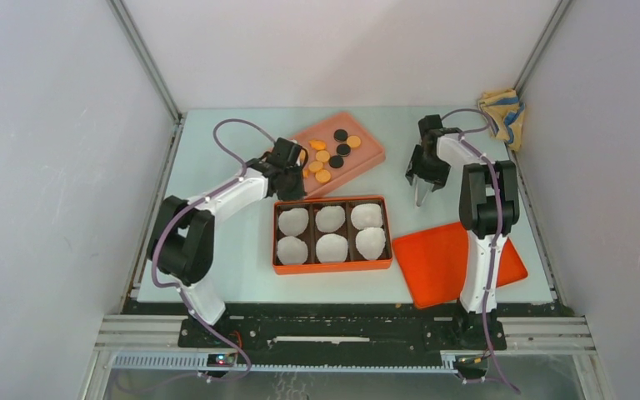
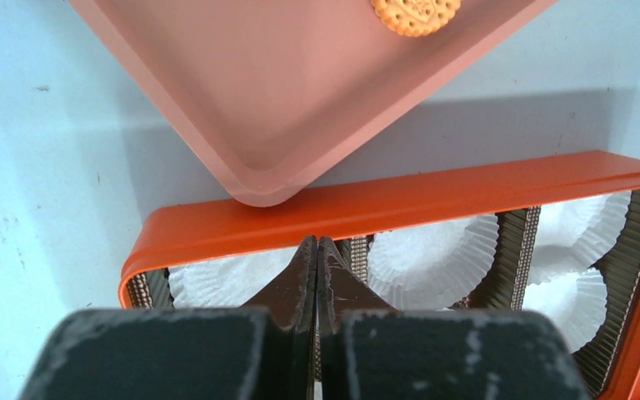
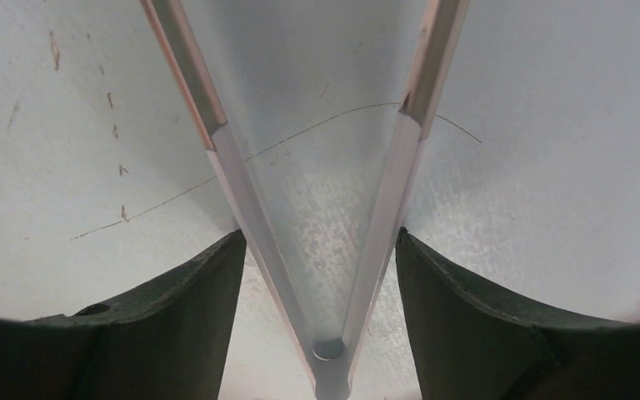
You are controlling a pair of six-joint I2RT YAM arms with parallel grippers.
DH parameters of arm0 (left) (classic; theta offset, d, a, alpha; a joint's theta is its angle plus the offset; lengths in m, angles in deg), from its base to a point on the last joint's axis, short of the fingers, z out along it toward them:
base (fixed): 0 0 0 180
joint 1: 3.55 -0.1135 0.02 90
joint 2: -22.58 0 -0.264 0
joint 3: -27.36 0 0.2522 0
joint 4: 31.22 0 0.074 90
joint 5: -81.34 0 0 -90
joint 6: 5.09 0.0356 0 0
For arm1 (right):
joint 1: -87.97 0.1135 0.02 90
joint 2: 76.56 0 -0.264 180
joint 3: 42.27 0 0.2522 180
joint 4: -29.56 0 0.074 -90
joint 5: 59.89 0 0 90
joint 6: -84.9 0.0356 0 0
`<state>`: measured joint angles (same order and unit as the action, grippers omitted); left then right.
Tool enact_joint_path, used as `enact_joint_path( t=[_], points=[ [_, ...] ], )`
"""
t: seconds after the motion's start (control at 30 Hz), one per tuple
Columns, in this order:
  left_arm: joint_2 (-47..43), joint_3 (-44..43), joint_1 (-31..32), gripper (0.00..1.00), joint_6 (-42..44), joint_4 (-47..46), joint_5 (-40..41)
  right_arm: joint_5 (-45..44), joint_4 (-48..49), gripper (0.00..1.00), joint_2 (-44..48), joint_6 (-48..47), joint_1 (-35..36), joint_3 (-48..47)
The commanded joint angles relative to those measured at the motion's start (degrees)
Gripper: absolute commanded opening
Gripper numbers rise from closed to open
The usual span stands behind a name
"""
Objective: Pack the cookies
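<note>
The cookies [image 1: 330,156], orange and black discs, lie on a pink tray [image 1: 365,151] at the back; one orange cookie [image 2: 415,12] shows in the left wrist view. My left gripper [image 1: 294,192] [image 2: 317,243] is shut and empty, hovering over the far left rim of the orange box [image 1: 332,267] [image 2: 400,200], beside the pink tray's [image 2: 258,100] corner. My right gripper [image 1: 422,179] [image 3: 321,237] is off to the right of the tray, above the table. Metal tongs [image 1: 420,197] [image 3: 242,192] sit between its fingers, with both fingers touching the tongs' arms, which spread in a V.
The orange box holds several white crinkled paper cups [image 1: 331,219] [image 2: 433,254] in its compartments. An orange lid [image 1: 442,262] lies at the front right, by the right arm's base. A crumpled cloth [image 1: 502,112] sits in the back right corner.
</note>
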<state>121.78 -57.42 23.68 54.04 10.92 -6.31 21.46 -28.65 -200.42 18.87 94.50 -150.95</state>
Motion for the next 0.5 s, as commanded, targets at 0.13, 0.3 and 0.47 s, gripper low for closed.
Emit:
enact_joint_path(
  t=[0.13,0.3,0.47],
  points=[
    [-4.24,-3.42,2.19,0.0,1.81,1.82,3.6,3.51,-5.51,0.59,-1.04,-3.87,-0.51,-1.57],
    [-4.79,-4.97,2.56,0.0,2.2,2.53,4.87,5.46,-6.23,0.48,-0.4,-6.89,-0.73,-2.01],
    [-4.13,-7.9,2.7,0.0,2.81,3.61,5.62,3.69,-5.96,0.43,3.15,-9.16,0.56,-0.4]
  ],
)
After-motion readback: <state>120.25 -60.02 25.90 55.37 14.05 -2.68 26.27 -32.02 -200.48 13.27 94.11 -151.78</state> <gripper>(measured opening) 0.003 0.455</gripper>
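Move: The tongs lie open between my right fingers. Their middle is some 2 cm ahead of my right hand and about 1 cm below, and the hinge end points back towards me. From that hand the pink cookie tray is about 24 cm left and 7 cm ahead, the cookie box 24 cm left and 16 cm back, and the orange lid 22 cm back and 6 cm right. From my left hand the tongs are about 34 cm right, 10 cm ahead and 7 cm lower. With my right fingers on the outer sides of the tongs, I close them by about a third of their full range, squeezing the two legs together. Meanwhile I draw back about 1.5 cm and turn the hand some 5 degrees counter-clockwise, staying low. My left hand, still shut near the box's far rim, eases back about 1 cm, then comes forward again and rises 2 cm. ##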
